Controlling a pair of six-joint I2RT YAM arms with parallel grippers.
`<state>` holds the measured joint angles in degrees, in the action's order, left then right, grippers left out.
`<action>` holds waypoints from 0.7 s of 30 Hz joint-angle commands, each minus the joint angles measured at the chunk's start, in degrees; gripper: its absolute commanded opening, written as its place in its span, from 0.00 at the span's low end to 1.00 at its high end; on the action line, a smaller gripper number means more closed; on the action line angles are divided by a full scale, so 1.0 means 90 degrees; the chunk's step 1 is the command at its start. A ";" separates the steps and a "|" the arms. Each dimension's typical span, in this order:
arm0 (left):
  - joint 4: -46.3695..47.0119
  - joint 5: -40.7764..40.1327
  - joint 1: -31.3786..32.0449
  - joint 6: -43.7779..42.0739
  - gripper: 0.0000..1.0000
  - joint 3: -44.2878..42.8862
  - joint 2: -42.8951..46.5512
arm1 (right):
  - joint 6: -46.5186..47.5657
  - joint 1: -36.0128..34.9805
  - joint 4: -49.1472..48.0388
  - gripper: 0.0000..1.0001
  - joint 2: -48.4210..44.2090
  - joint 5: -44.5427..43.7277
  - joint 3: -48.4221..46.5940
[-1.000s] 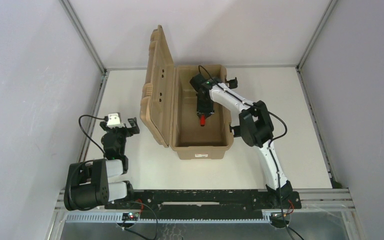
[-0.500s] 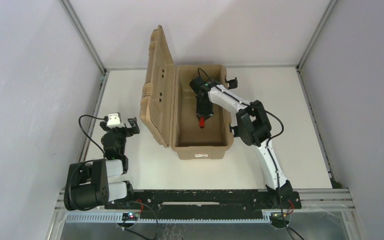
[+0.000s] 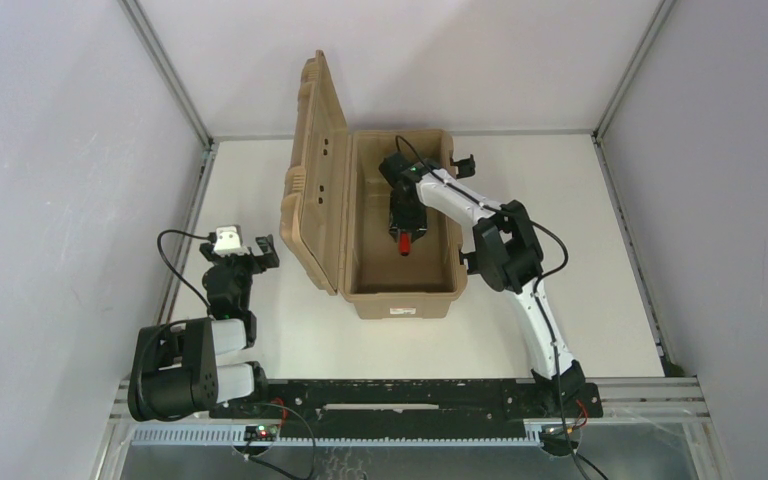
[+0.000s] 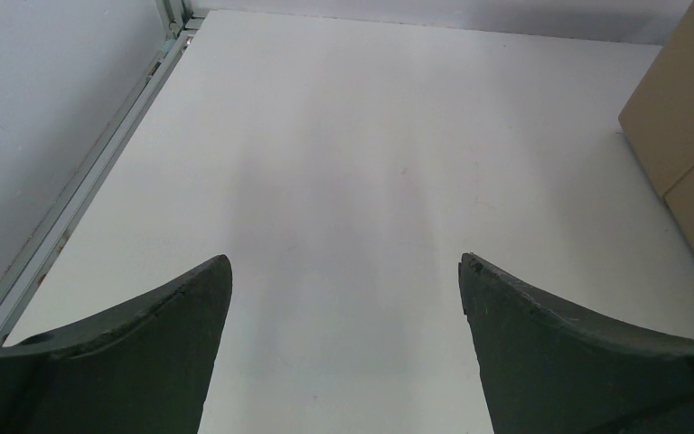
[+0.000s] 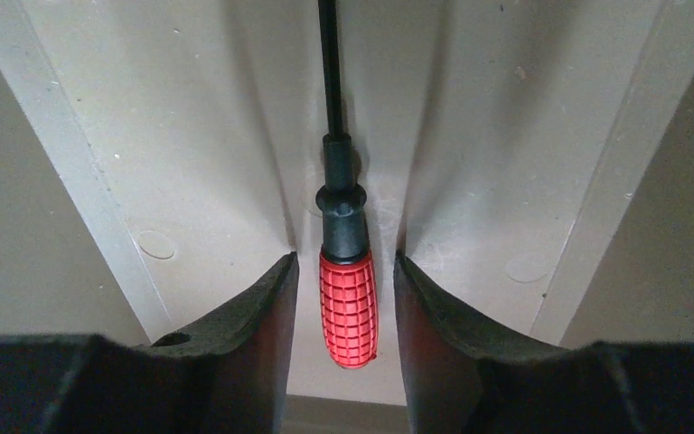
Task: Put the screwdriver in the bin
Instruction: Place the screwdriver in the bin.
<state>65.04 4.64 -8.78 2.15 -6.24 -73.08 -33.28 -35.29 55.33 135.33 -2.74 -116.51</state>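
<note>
The screwdriver [image 5: 348, 307], with its red gridded handle and thin dark shaft, lies on the floor of the tan bin [image 5: 172, 136]. My right gripper [image 5: 345, 258] is down inside the bin with a finger on each side of the handle. A narrow gap shows on both sides, so it is open. From above, the red handle [image 3: 404, 241] shows just below the right gripper [image 3: 406, 222] inside the open bin [image 3: 405, 301]. My left gripper [image 4: 345, 260] is open and empty over bare table, left of the bin.
The bin's ribbed lid [image 3: 315, 190] stands open on its left side, between the two arms. A tan corner of the bin [image 4: 687, 136] shows at the right of the left wrist view. The enclosure walls and metal rail [image 4: 90, 172] border the table's left edge.
The right arm's elbow has shifted slightly left and up. The screwdriver handle stays at about the same spot in the bin. The left arm has not moved.
</note>
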 commanded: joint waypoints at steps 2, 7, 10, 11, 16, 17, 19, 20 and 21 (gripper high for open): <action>0.0147 -0.0047 0.0029 0.0012 1.00 -0.0251 0.0070 | 0.0093 -0.0023 0.0079 0.53 -0.0702 -0.0164 -0.0006; 0.0142 -0.0047 0.0033 0.0007 1.00 -0.0248 0.0073 | 0.0212 -0.0034 0.0152 0.65 -0.1007 -0.0154 -0.0083; 0.0147 -0.0047 0.0040 0.0006 1.00 -0.0254 0.0072 | 0.0294 -0.0053 0.0221 0.70 -0.1188 -0.0145 -0.0187; 0.0147 -0.0047 0.0029 0.0002 1.00 -0.0250 0.0080 | 0.0328 -0.0062 0.0234 0.71 -0.1258 -0.0143 -0.0232; 0.0144 -0.0047 0.0043 0.0006 1.00 -0.0246 0.0073 | 0.0497 -0.0095 0.0435 0.79 -0.1602 -0.0201 -0.0496; 0.0147 -0.0047 0.0031 0.0011 1.00 -0.0246 0.0073 | 0.0541 -0.0093 0.0456 0.81 -0.1675 -0.0195 -0.0545; 0.0143 -0.0045 0.0039 0.0005 1.00 -0.0242 0.0073 | 0.0617 -0.0088 0.0503 0.85 -0.1823 -0.0188 -0.0635; 0.0140 -0.0047 0.0029 0.0007 1.00 -0.0253 0.0071 | 0.0650 -0.0092 0.0526 0.87 -0.1919 -0.0197 -0.0687; 0.0144 -0.0042 0.0030 0.0010 1.00 -0.0250 0.0071 | 0.0698 -0.0096 0.0568 0.89 -0.1992 -0.0202 -0.0762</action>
<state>65.04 4.64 -8.78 2.13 -6.24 -73.08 -29.69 -35.46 58.74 123.17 -3.62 -119.77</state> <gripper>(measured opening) 0.996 0.861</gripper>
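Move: The screwdriver already lies on the bin floor between the right hand's half-open fingers, its middle about 2 cm ahead and 1 cm below, with the red handle nearest. The bin's right wall stands some 9 cm to the right and 1 cm ahead, its near wall about 10 cm back and centred sideways, and the upright lid roughly 13 cm left, 3 cm ahead and well above. From the idle left hand the screwdriver is about 30 cm right, 6 cm ahead and 10 cm lower. The right hand, already clear of the red handle on both sides, lifts almost straight up from the bin floor by about 11 cm, starting gently and then quickening, with hardly any sideways or forward travel. As it leaves the screwdriver below, its fingers keep spreading from half open to nearly wide, and the wrist tilts about 10 degrees so the downward-pointing fingertips swing a little forward. ##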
